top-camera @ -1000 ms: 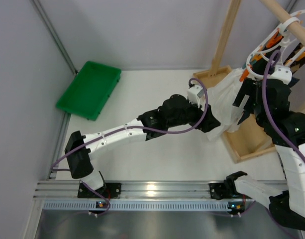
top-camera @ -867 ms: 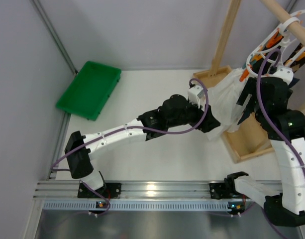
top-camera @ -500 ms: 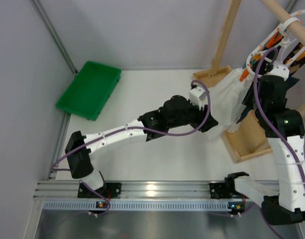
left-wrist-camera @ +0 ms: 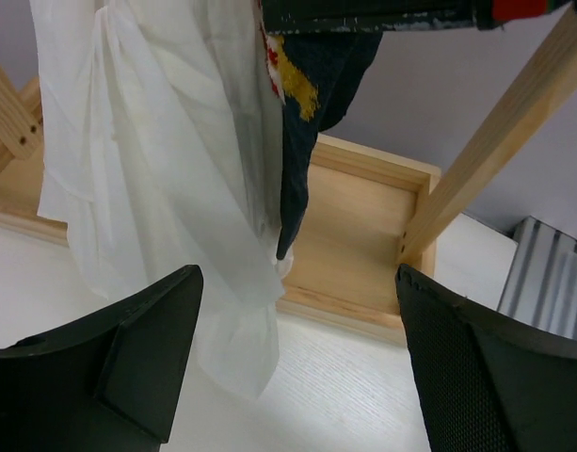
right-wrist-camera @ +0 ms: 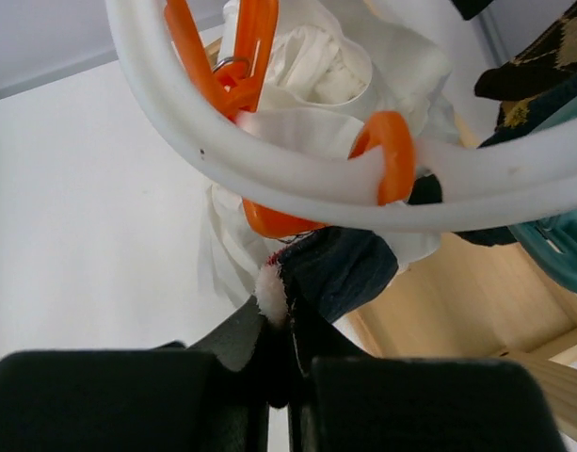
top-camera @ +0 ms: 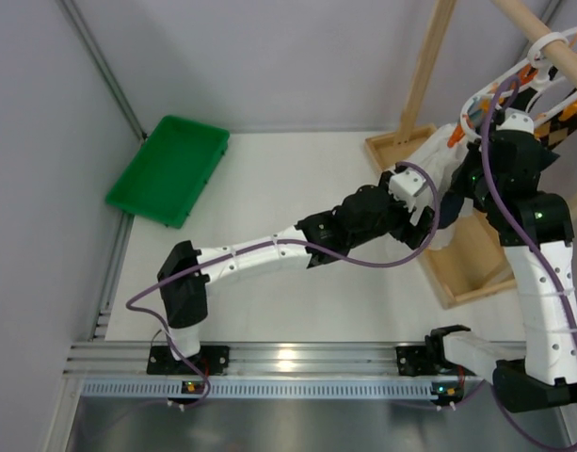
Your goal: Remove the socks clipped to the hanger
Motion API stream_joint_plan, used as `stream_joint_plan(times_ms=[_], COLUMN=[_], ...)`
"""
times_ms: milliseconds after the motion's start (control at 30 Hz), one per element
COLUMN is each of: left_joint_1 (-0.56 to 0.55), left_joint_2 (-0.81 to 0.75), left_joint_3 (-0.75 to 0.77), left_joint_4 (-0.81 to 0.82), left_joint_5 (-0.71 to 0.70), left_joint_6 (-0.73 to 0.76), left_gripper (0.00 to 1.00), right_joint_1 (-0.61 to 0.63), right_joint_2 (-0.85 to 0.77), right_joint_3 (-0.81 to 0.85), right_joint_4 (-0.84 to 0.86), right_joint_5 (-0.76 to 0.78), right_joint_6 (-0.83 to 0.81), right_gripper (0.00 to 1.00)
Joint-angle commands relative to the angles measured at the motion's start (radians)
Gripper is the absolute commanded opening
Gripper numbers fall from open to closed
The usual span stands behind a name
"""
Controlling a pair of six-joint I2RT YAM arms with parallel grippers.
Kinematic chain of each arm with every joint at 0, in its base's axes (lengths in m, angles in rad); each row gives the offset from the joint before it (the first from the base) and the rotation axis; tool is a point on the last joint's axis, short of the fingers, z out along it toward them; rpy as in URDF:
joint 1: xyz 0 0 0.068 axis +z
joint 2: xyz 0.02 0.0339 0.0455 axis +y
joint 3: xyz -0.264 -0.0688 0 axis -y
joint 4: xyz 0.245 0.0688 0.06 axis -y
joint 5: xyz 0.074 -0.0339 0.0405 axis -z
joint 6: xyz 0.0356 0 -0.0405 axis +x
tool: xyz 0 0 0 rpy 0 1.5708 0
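Note:
The white ring hanger (top-camera: pixel 514 80) with orange clips hangs from the wooden beam at the upper right; its ring (right-wrist-camera: pixel 297 179) fills the top of the right wrist view. My right gripper (right-wrist-camera: pixel 286 330) is raised just under the ring, shut on the edge of a dark navy sock (right-wrist-camera: pixel 359 268) held by an orange clip (right-wrist-camera: pixel 269 218). An argyle sock (right-wrist-camera: pixel 542 66) hangs further right. My left gripper (left-wrist-camera: pixel 297 348) is open and raised in front of the rack, with nothing between its fingers; a dark sock (left-wrist-camera: pixel 302 141) dangles ahead of it beside the large white cloth (left-wrist-camera: pixel 156 160).
The wooden rack's base tray (top-camera: pixel 467 259) and upright post (left-wrist-camera: pixel 495 141) stand at the right. A green bin (top-camera: pixel 170 169) sits at the back left. A teal clip (right-wrist-camera: pixel 561 235) hangs on the hanger's right side. The white cloth (top-camera: pixel 440 160) drapes between the two arms.
My right gripper moved to the hanger ring and shut on the navy sock. My left arm reached further right toward the rack, with its jaws open.

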Motion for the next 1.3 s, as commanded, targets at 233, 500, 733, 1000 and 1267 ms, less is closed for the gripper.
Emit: stream_joint_plan(times_ms=[233,500,733,1000,1267], left_joint_1=[0.001,0.002,0.031,0.036,0.038], left_joint_2=[0.082,0.128,0.177,0.111,0.064], left_joint_3=[0.145,0.207,0.241,0.188,0.123], left_joint_4=[0.103,0.12,0.118,0.117,0.114], left_joint_5=[0.026,0.059,0.086,0.065,0.108], left_joint_6=[0.167,0.199,0.141,0.097,0.002], left_gripper=[0.85,0.73,0.17,0.0,0.0], right_joint_1=[-0.014,-0.014,-0.015,-0.015,-0.014], right_joint_2=[-0.019,-0.022,-0.029,-0.016,0.028], right_joint_3=[0.087,0.108,0.154,0.292,0.426], right_joint_4=[-0.05,-0.065,-0.088,-0.148,-0.148], right_joint_5=[-0.172,-0.252,-0.287,-0.129,-0.12], right_joint_6=[0.06,0.089,0.087,0.031,-0.031], right_gripper=[0.0,0.0,0.02,0.77,0.72])
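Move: The dark sock hangs some 8 cm to the left hand's right, about 5 cm farther out and 2 cm above it; the white cloth lies about 9 cm ahead of the left hand, 4 cm to its right and 2 cm lower. The right fingers already pinch that sock near the cuff, so its middle is just 1 cm ahead, 1 cm left and 4 cm below them. The sock's orange clip sits about 4 cm straight ahead of the right hand and 3 cm higher. Leftward by about 4 cm and slightly up, the closed right hand draws the pinched sock towards the open left gripper. The left hand first nudges forward, then goes about 4 cm right and rises, shutting its fingers on the sock's lower part. The right fingers then open and let go, backing off up and back some 9 cm while the left keeps its pinch. ##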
